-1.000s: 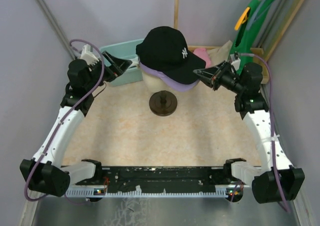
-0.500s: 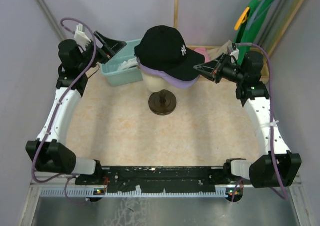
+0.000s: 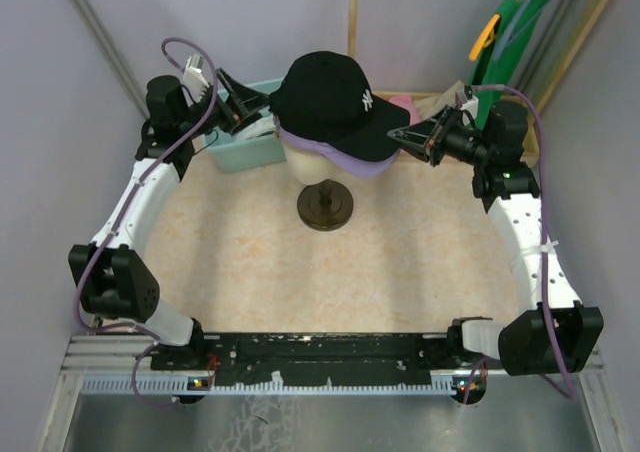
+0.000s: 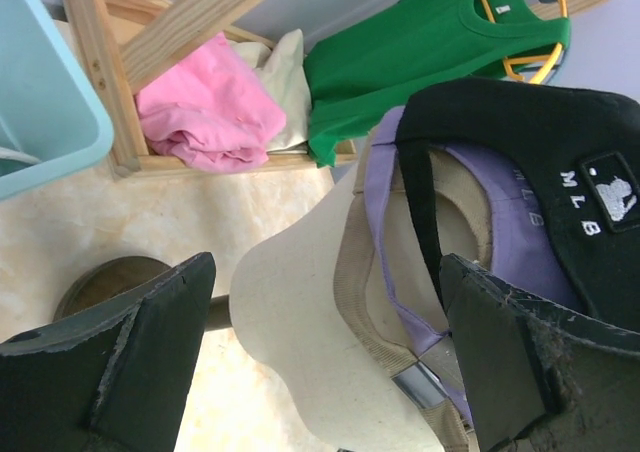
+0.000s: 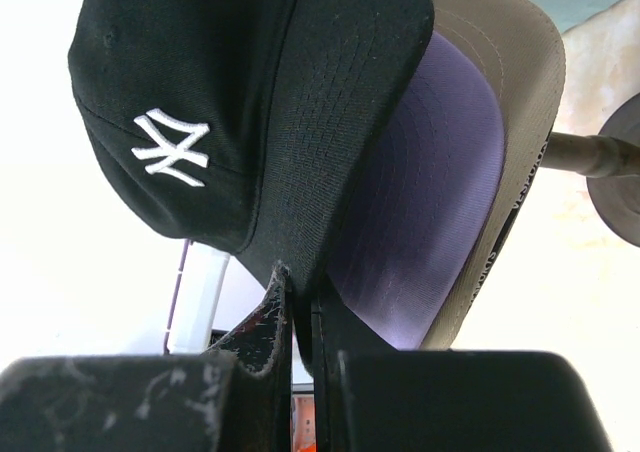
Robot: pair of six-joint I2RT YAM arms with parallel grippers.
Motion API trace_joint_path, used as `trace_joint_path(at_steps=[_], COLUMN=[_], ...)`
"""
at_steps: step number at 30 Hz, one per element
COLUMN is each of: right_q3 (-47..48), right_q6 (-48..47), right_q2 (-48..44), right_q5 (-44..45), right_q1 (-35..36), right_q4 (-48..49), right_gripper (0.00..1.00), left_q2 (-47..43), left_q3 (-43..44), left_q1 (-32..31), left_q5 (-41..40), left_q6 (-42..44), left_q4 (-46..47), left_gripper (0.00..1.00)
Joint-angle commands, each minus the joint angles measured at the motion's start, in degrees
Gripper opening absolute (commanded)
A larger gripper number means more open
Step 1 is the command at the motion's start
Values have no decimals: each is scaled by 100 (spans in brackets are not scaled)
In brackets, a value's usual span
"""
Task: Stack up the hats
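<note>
Three hats sit stacked on a cream head form (image 3: pixel 318 162): a black hat (image 3: pixel 328 94) with a white logo on top, a purple hat (image 3: pixel 362 165) under it, and a tan hat (image 4: pixel 385 347) lowest. My right gripper (image 3: pixel 407 137) is shut on the black hat's brim (image 5: pixel 340 122), pinching its edge between the fingers (image 5: pixel 265 322). Below that brim show the purple brim (image 5: pixel 430 192) and the tan brim (image 5: pixel 520 112). My left gripper (image 3: pixel 252 112) hangs open behind the stack. Its fingers (image 4: pixel 150 362) straddle the head form (image 4: pixel 300 322) and the hats' back straps without touching them.
A teal bin (image 3: pixel 240 152) stands at the back left, under my left gripper. A dark round stand base (image 3: pixel 326 208) holds the head form. A pink cloth (image 4: pixel 205 112) lies in a wooden frame (image 4: pixel 95 62), and a green sleeveless top (image 4: pixel 420 62) hangs at the back right.
My left arm has swung toward the back and to the right, bringing its open gripper behind the stack. The right gripper held nearly still with the black brim.
</note>
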Motion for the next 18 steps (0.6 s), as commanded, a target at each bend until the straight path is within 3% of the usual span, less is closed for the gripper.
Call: trace_joint_path(at_steps=[1, 7, 10, 18], right_q3=[12, -74, -82, -88], right_q6=[-326, -296, -288, -292], right_q2=[122, 95, 95, 91], right_q5=[27, 45, 40, 44], right_q1=[29, 25, 27, 27], right_q4=[-613, -573, -558, -542], right_gripper=[0, 0, 0, 0], left_q2=[101, 131, 182, 249], left_q3=[277, 359, 381, 159], left_q1=[-94, -148, -214, -523], left_q5=[262, 380, 435, 532], left_q6=[-159, -288, -216, -157], left_q4=[435, 546, 454, 491], left_gripper=[99, 98, 94, 57])
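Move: The back strap of the black hat lies just beyond the open left fingertips, about 3 cm ahead of that hand, 4 cm to its right and 2 cm higher. The black hat's middle is some 16 cm right, 4 cm ahead and 4 cm up; the purple hat under it is 16 cm right, level fore and aft, 2 cm below the left hand. From the right hand, which already grips the black brim, the strap is roughly 28 cm left, 6 cm ahead, about level. The right fingers keep the black brim pinched and stay put, while the left hand closes in on the back strap, which lies along the inside of its upper finger. The left hand travels about 3.5 cm to the right, rising slightly at first, and starts shutting late, reaching only about two-thirds open; whether it touches the strap can't be told. ##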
